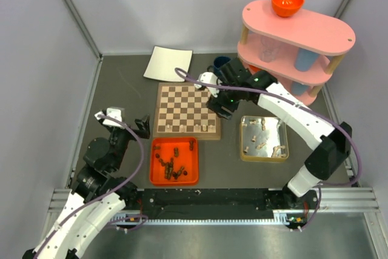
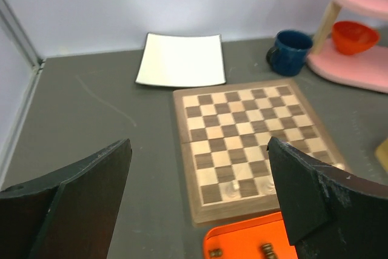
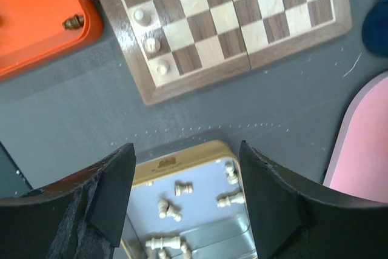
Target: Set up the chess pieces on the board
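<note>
The board lies in the middle of the table. Five pale chess pieces stand in a row along its edge nearest the arms; two of them show blurred in the left wrist view. Dark pieces lie loose in an orange tray. Pale pieces lie loose in a gold-rimmed tin. My right gripper hangs open above the gap between board and tin, holding nothing. Left of the board, my left gripper is wide open and holds nothing.
A white sheet lies behind the board, with a blue mug to its right. A pink three-tier shelf stands at the back right with an orange bowl on top. Another orange bowl sits on its lowest tier.
</note>
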`<state>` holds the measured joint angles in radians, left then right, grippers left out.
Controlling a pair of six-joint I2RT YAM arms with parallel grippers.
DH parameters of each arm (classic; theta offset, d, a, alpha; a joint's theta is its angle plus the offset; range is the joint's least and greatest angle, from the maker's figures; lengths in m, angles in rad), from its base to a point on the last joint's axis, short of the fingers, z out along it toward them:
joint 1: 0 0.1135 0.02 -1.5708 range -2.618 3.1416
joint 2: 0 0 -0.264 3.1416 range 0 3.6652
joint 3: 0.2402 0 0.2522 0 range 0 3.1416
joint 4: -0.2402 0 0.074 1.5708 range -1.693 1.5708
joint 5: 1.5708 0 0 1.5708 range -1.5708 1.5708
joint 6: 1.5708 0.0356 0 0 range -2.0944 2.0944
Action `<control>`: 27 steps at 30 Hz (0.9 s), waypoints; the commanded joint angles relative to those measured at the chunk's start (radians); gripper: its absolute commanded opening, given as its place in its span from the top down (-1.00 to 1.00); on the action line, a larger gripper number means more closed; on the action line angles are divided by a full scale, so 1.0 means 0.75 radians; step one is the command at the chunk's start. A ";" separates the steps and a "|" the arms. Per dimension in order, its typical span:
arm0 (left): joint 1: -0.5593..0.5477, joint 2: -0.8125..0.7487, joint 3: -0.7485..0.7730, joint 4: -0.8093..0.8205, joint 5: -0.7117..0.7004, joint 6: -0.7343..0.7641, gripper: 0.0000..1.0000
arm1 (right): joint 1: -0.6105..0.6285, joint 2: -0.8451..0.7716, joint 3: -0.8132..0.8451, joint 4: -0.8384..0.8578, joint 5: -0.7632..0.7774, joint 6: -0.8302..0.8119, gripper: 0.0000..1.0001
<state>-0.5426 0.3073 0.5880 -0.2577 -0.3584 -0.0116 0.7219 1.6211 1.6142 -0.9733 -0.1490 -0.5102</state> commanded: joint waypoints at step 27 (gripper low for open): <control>-0.411 0.921 0.511 -0.016 0.652 -0.347 -0.94 | -1.261 -0.930 -0.992 0.453 -0.922 0.251 -0.86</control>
<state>-0.7670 0.9180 0.8940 -0.2649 0.1982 -0.2958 -0.1642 0.8627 0.9031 -0.6750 -0.7132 -0.3359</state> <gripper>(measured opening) 0.983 0.978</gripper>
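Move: Beyond the board's near-right corner, the empty right hand has the metal tray of white pieces about 15 cm to its right, 4 cm back and 18 cm below. The last pieces set stand level with it, some 6 cm to its left; the board's middle is 13 cm left and 7 cm ahead. From the left hand the metal tray lies roughly 44 cm right, 1 cm ahead; the orange tray is 12 cm right, 7 cm back, the board's middle 16 cm right, 13 cm ahead, all some 26 cm below. Swinging right by about 20 cm, the right hand leaves the board and passes high over the metal tray to its right side, first rising and drawing back some 5 cm, then easing down and forward; its fingers tilt up and spread fully. The open left hand also goes 20 cm right towards the metal tray, lifting slightly before sinking, turning clockwise some 40 degrees and tipping down. ##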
